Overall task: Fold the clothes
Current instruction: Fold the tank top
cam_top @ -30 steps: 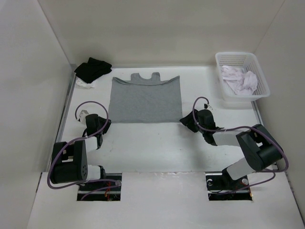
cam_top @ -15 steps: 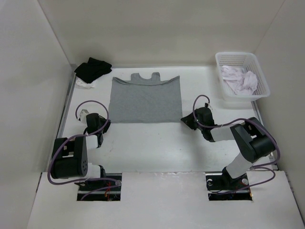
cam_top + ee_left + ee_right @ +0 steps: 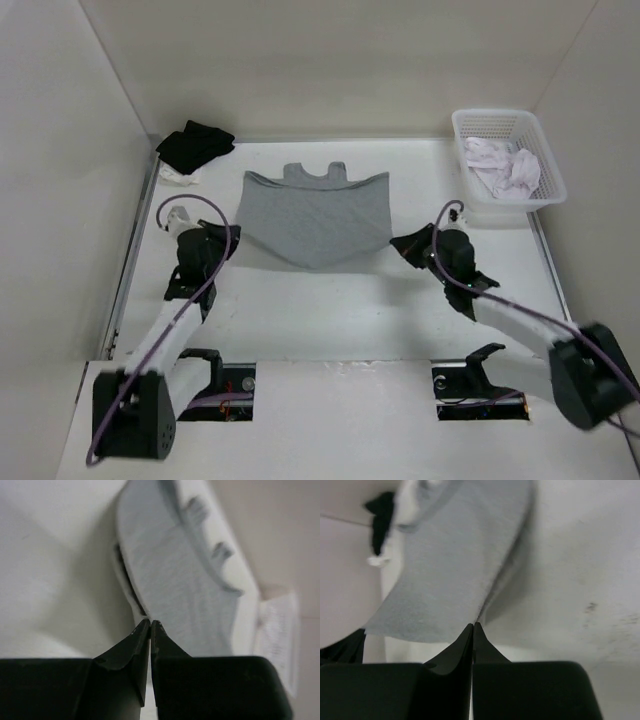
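Note:
The clothes [image 3: 315,213], a heather-grey tank top, hang spread between my two grippers at the middle back of the table, neck and straps at the far side. Its two near corners are raised and the hem between them sags into a V. My left gripper [image 3: 233,234] is shut on the left near corner. In the left wrist view its jaws [image 3: 150,622] pinch the edge of the grey fabric [image 3: 185,580]. My right gripper [image 3: 397,243] is shut on the right near corner. The right wrist view shows those jaws [image 3: 473,624] closed on the cloth [image 3: 450,575].
A black garment [image 3: 194,144] lies at the back left corner with a small white piece beside it. A white basket [image 3: 505,211] holding a white-pinkish cloth [image 3: 500,165] stands at the back right. White walls enclose the table on three sides.
Both grippers have closed on the tank top's near corners and lifted them. The cloth lay flat as a rectangle before; its hem now droops into a V. Both arms have risen.

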Available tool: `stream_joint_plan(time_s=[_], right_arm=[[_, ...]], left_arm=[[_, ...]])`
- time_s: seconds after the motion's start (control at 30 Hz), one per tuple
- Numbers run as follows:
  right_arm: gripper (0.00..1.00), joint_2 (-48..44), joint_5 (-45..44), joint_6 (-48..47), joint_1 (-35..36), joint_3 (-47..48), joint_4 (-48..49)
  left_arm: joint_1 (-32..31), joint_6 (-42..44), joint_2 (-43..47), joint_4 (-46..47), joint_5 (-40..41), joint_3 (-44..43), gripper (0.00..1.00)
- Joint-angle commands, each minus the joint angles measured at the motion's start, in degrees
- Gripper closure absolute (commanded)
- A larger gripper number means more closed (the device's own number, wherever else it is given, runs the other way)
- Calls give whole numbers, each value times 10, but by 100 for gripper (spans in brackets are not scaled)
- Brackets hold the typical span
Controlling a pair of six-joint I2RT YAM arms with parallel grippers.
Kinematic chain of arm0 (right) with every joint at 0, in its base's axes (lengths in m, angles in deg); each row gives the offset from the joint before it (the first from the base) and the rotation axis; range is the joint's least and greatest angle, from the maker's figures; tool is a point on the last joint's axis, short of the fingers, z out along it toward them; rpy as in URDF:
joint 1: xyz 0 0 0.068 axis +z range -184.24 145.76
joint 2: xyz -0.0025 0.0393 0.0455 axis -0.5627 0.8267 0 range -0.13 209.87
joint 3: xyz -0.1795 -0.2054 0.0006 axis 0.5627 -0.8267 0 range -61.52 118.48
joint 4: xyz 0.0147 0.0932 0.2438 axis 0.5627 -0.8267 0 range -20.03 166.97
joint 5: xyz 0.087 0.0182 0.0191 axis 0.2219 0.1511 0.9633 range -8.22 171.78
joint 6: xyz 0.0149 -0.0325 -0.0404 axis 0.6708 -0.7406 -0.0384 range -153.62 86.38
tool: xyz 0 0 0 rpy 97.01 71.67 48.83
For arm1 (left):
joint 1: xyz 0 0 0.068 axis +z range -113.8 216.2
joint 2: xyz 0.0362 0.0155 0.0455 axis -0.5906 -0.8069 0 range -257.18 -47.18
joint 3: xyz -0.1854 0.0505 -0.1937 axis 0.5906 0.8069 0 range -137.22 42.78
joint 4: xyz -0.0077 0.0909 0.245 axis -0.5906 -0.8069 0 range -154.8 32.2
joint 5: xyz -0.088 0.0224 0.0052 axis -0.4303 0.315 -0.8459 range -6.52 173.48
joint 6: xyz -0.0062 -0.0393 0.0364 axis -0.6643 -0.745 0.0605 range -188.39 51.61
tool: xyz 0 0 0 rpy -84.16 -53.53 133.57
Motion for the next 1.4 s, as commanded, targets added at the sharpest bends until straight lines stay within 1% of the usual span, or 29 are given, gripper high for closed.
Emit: stream_joint_plan(time_s=[0.0, 0.1, 0.17, 0.2, 0.3, 0.4, 0.5, 0.57, 0.67, 0.7, 0.77, 0.8, 0.83, 0.87, 0.93, 0.97, 1.07, 1.17, 1.2, 1.27, 1.37], right_arm=[[99, -199, -38, -55, 31, -2, -113], [99, -395, -81, -91, 67, 42, -294], [99, -484, -118, -113, 99, 102, -409], [99, -514, -138, -123, 119, 133, -456], [99, -562, -196, -135, 188, 232, -563], [99, -582, -240, -132, 256, 311, -621], [99, -585, -245, -129, 292, 328, -633], [99, -570, -246, -129, 304, 304, -619], [99, -520, -245, -134, 305, 231, -560], [98, -493, -240, -137, 293, 205, -530], [98, -425, -199, -146, 248, 167, -462], [98, -382, -162, -147, 215, 150, -415], [99, -330, -112, -149, 168, 130, -345], [99, -293, -80, -150, 136, 121, -302], [99, -183, -7, -145, 48, 122, -207], [99, -128, 18, -143, 15, 135, -172], [99, 24, 51, -143, -39, 212, -120], [98, 139, 65, -146, -75, 302, -119], [98, 167, 77, -144, -89, 329, -121], [98, 208, 87, -141, -104, 373, -124], [98, 235, 96, -135, -121, 416, -141]], left_arm=[[-15, 23, 169, -97, -3, -77, 98], [-10, 54, 303, -224, 2, -146, 98], [-9, 67, 368, -296, 2, -194, 98], [-10, 71, 391, -326, 1, -216, 98], [-17, 78, 442, -408, -1, -285, 98], [-23, 80, 472, -458, -1, -339, 98], [-27, 79, 478, -483, 2, -355, 97], [-28, 77, 478, -486, 2, -338, 97], [-25, 78, 467, -478, 4, -284, 97], [-22, 80, 457, -473, 7, -262, 97], [-15, 85, 423, -434, 17, -202, 97], [-11, 83, 395, -404, 19, -173, 97], [-7, 81, 364, -367, 21, -147, 97], [-4, 78, 322, -321, 20, -125, 97], [3, 59, 213, -222, 21, -103, 97], [8, 53, 153, -174, 25, -104, 97], [3, 42, -33, -65, 50, -152, 97], [0, 39, -171, -24, 61, -238, 97], [0, 38, -204, -20, 54, -269, 97], [0, 44, -241, -24, 47, -319, 97], [4, 44, -280, -40, 30, -378, 96]])
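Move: Both hands already hold the near edge of the tank top by its two corners, some 10 cm above the table. The tank top's middle lies about 9 cm ahead and 20 cm right of the left hand, and about 10 cm ahead and 20 cm left of the right, some 7 cm lower. The black cloth lies 29 cm ahead and 14 cm left of the left hand; the white basket stands 27 cm ahead and 35 cm right of the right hand. With fingers staying shut on the two corners, both hands swing the tank top's held edge steeply up by a good 30 cm and back towards the bases by about 20 cm, the fingertips tipping upward as they go. Then both turn back and sweep down and forward some 30 cm, fingertips tipping down again, carrying the held edge out over where the tank top's middle lay, level with each other and still moving forward at little more than the starting height. ##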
